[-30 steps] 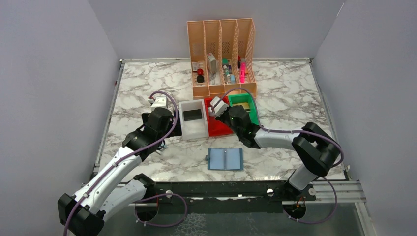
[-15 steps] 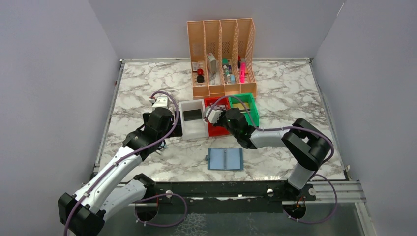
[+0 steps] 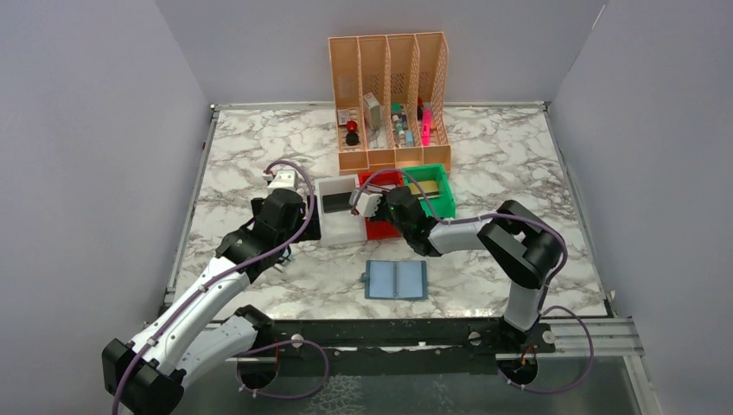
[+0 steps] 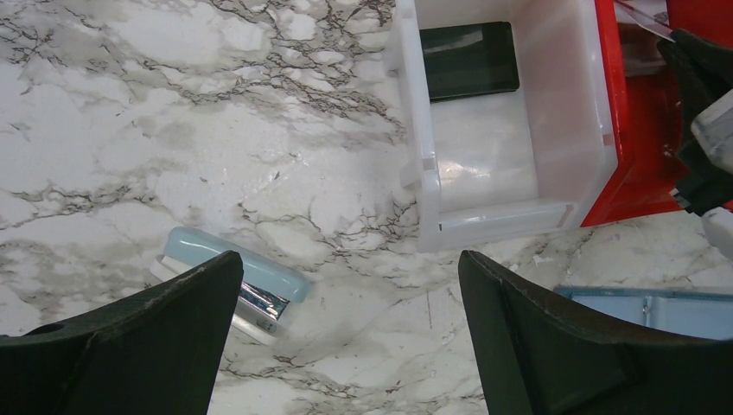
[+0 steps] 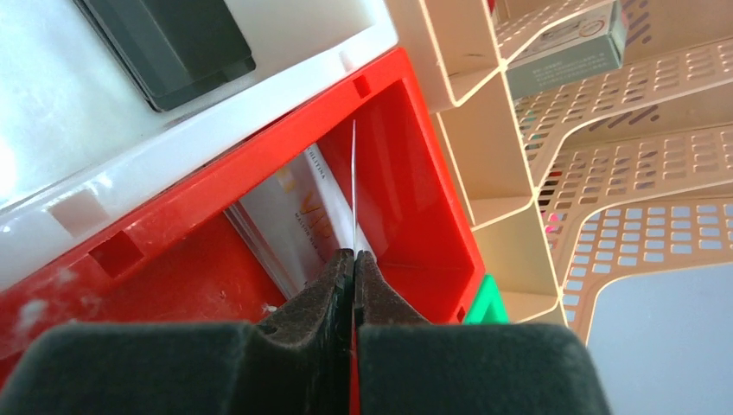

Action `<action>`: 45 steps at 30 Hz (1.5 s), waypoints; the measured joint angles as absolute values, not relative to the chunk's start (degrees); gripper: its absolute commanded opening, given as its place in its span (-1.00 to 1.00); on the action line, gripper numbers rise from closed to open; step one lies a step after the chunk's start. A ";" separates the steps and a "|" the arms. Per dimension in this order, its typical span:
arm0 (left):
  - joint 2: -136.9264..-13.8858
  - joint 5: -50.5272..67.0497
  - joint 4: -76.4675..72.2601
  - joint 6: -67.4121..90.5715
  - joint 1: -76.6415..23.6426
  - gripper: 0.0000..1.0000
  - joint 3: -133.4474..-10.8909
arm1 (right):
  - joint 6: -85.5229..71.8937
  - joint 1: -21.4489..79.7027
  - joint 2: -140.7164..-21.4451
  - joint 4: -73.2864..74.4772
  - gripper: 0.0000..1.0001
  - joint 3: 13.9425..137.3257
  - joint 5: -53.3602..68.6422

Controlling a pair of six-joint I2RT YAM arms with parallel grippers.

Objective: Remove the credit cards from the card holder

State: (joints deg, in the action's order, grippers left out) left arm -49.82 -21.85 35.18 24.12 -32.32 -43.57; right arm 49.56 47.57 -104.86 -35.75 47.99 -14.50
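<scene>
The card holder (image 3: 395,279), a teal-blue wallet, lies open and flat on the marble near the front edge; its corner shows in the left wrist view (image 4: 657,307). My right gripper (image 5: 353,255) is shut on a credit card (image 5: 353,173), held edge-on above the red bin (image 5: 406,173). A second, pale credit card (image 5: 298,216) with gold print lies inside that bin. My left gripper (image 4: 346,328) hangs wide open over bare marble left of the white bin, holding nothing.
A white bin (image 4: 519,147) with a black flat object (image 4: 469,59) stands left of the red bin, a green bin (image 3: 432,186) on its right. The peach mesh organizer (image 3: 389,95) rises behind them. A light-blue stapler (image 4: 251,277) lies by my left finger.
The right arm has moved lower over the red bin with the card in its jaws. The left arm has not moved.
</scene>
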 measured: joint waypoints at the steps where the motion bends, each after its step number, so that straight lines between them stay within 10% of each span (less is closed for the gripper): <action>1: -49.82 -21.85 35.18 24.12 -32.32 0.98 -43.57 | 49.82 47.57 -105.49 -35.79 -0.82 48.29 -14.79; 45: -50.85 -20.84 34.87 23.27 -32.32 0.98 -43.57 | 37.50 47.24 -100.07 -32.69 -0.32 48.21 -16.60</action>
State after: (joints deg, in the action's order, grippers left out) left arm -50.85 -20.84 34.87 23.27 -32.32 -43.57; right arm 37.50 47.24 -100.07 -32.69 48.21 -16.60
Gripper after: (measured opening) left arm 0.987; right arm 0.342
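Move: The card pile in the red bin lies just ahead of the right hand, about 2 cm farther out, 2 cm to its left and 5 cm below; that hand holds one more card. The black box in the white bin is level with the hand, some 13 cm left. The gold card in the green bin is about 10 cm right and 4 cm farther out. From the left hand, the pile is roughly 11 cm ahead, 23 cm right and 12 cm lower. The card pinched edge-on in the right fingertips is lowered about 2.5 cm farther into the red bin, towards the pile. There the hand holds its place while the fingers part to about a third open and let go of the card; then it rises almost straight up by some 5 cm, its left side tilting up roughly 15 degrees late in the climb. ##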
